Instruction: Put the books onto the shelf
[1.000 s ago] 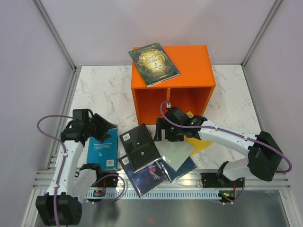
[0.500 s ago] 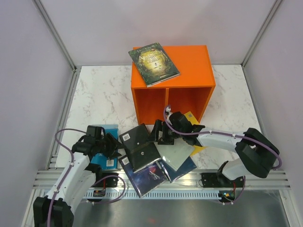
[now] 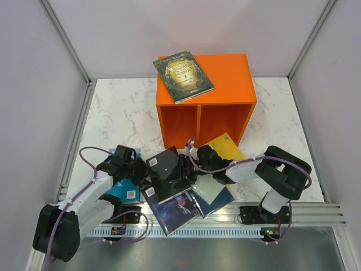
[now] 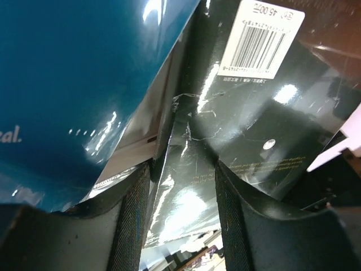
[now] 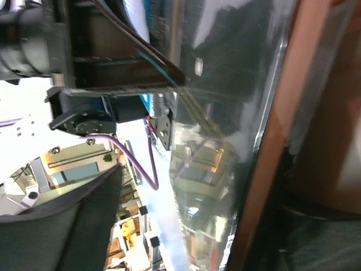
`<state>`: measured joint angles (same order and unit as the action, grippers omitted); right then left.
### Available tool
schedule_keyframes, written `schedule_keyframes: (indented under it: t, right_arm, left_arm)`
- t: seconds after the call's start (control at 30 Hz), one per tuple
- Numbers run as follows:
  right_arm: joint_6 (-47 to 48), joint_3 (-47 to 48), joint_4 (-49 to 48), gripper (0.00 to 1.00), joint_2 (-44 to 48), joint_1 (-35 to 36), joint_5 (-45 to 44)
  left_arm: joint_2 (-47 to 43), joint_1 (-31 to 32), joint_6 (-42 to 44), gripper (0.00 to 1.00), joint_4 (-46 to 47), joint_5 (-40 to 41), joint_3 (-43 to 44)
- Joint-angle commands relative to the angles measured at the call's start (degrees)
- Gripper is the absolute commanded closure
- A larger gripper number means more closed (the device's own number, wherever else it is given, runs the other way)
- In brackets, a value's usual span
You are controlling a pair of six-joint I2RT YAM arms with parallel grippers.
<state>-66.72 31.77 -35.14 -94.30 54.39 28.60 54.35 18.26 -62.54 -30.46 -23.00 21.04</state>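
The orange shelf (image 3: pixel 206 101) stands at the back with a dark green book (image 3: pixel 183 76) lying on its top. Other books lie in a loose pile at the front: a black one (image 3: pixel 167 172), a space-print one (image 3: pixel 174 209), a grey-green one (image 3: pixel 213 191), a yellow one (image 3: pixel 227 145) and a teal one (image 3: pixel 125 189). My left gripper (image 3: pixel 144 174) is open at the black book's left edge; that glossy cover (image 4: pixel 254 118) runs between its fingers (image 4: pixel 132 220). My right gripper (image 3: pixel 189 164) is open at the book's right edge, where one finger (image 5: pixel 84 226) shows beside the cover (image 5: pixel 225 169).
Both shelf cubbies (image 3: pixel 180 125) open toward the arms. The marble tabletop (image 3: pixel 124 113) is walled in by grey panels at the back and sides. An aluminium rail (image 3: pixel 192 228) with the arm bases runs along the near edge.
My left gripper came right, off the teal book, to the black book's left edge. My right gripper drew back from the shelf to that book's right edge. Both have narrowed.
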Motion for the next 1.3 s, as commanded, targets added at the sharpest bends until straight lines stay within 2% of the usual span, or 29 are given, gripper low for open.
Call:
schedule_keyframes:
  t: [0.0, 0.03, 0.07, 0.13, 0.17, 0.2, 0.27, 0.33, 0.47, 0.67, 0.77, 0.8, 0.9, 1.27]
  right_arm:
    - [-0.34, -2.77, 0.06, 0.22, -3.00, 1.24, 0.93]
    - [0.27, -2.59, 0.85, 0.30, -2.38, 1.16, 0.67]
    - [0.53, -1.81, 3.12, 0.47, -0.99, 1.24, 0.41]
    - [1.50, -0.84, 6.03, 0.64, 0.86, 1.33, -0.65]
    - [2.81, 0.39, 9.44, 0.76, 3.05, 1.24, -1.00]
    - [3.69, 1.18, 11.65, 0.81, 4.20, 1.24, -1.61]
    - [6.84, 3.55, 19.17, 1.00, 7.79, 1.24, -2.32]
    - [9.05, 5.31, 24.13, 1.00, 10.44, 1.33, -3.81]
    - [13.19, 12.67, 37.46, 1.00, 19.30, 1.33, -4.52]
    - [15.04, 28.22, 49.17, 1.00, 28.98, 1.24, -4.08]
    - [15.04, 36.74, 53.57, 1.00, 30.05, 1.24, -3.12]
    - [15.30, 38.61, 54.81, 1.00, 30.05, 1.24, -3.02]
    - [14.43, 43.63, 56.58, 1.00, 30.14, 1.24, -2.85]
    - [13.46, 54.98, 56.49, 1.00, 26.10, 1.24, -4.43]
  left_arm:
    - [-0.90, 1.07, -3.02, 0.48, 2.95, 2.79, -2.40]
    - [-1.78, 1.07, -3.11, 0.48, 2.86, 2.79, -2.84]
    - [-2.48, 0.99, -3.63, 0.48, 2.86, 2.62, -3.02]
    - [-4.77, 0.99, -3.73, 0.48, 1.12, 2.00, -2.15]
    - [-5.73, 0.99, -3.12, 0.48, -0.29, 2.17, -1.18]
    - [-6.96, 0.99, -2.68, 0.47, -2.04, 2.87, 0.04]
    - [-10.65, 0.99, -0.84, 0.42, -7.30, 4.10, 4.70]
    - [-13.64, 0.90, 0.92, 0.36, -13.27, 6.56, 9.87]
    - [-16.54, 0.90, 4.09, 0.32, -22.16, 10.25, 18.15]
    - [-21.81, 0.90, 5.42, 0.25, -27.54, 9.73, 27.99]
    - [-23.23, 0.90, 5.06, 0.23, -28.25, 9.56, 33.18]
    - [-23.49, 0.99, 4.37, 0.20, -27.91, 8.77, 34.50]
    - [-22.71, 0.90, 4.36, 0.20, -27.90, 8.77, 40.12]
    - [-22.44, 0.90, 4.36, 0.20, -27.90, 8.77, 45.15]
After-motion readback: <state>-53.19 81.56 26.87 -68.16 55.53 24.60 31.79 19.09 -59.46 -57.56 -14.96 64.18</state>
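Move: Directly between the two hands lies the black book, its middle about 8 cm to the right hand's left, level with it and some 3 cm below. From the left hand, the middle is about 8 cm to the right, level with it and roughly 1 cm lower. From the right hand, the grey book sits 8 cm to the right, level, and the dark space book 7 cm left and 12 cm back. The blue book is 12 cm to the left hand's left, 1 cm back. Dipping a couple of centimetres, the right hand closes on the black book's right edge, pinches it and carries it up about 32 cm, rolling some 20 degrees so the far side comes up. The left hand leaves the book's left edge and rises some 28 cm, opening wider as its fingers swing from steeply down towards forward. ##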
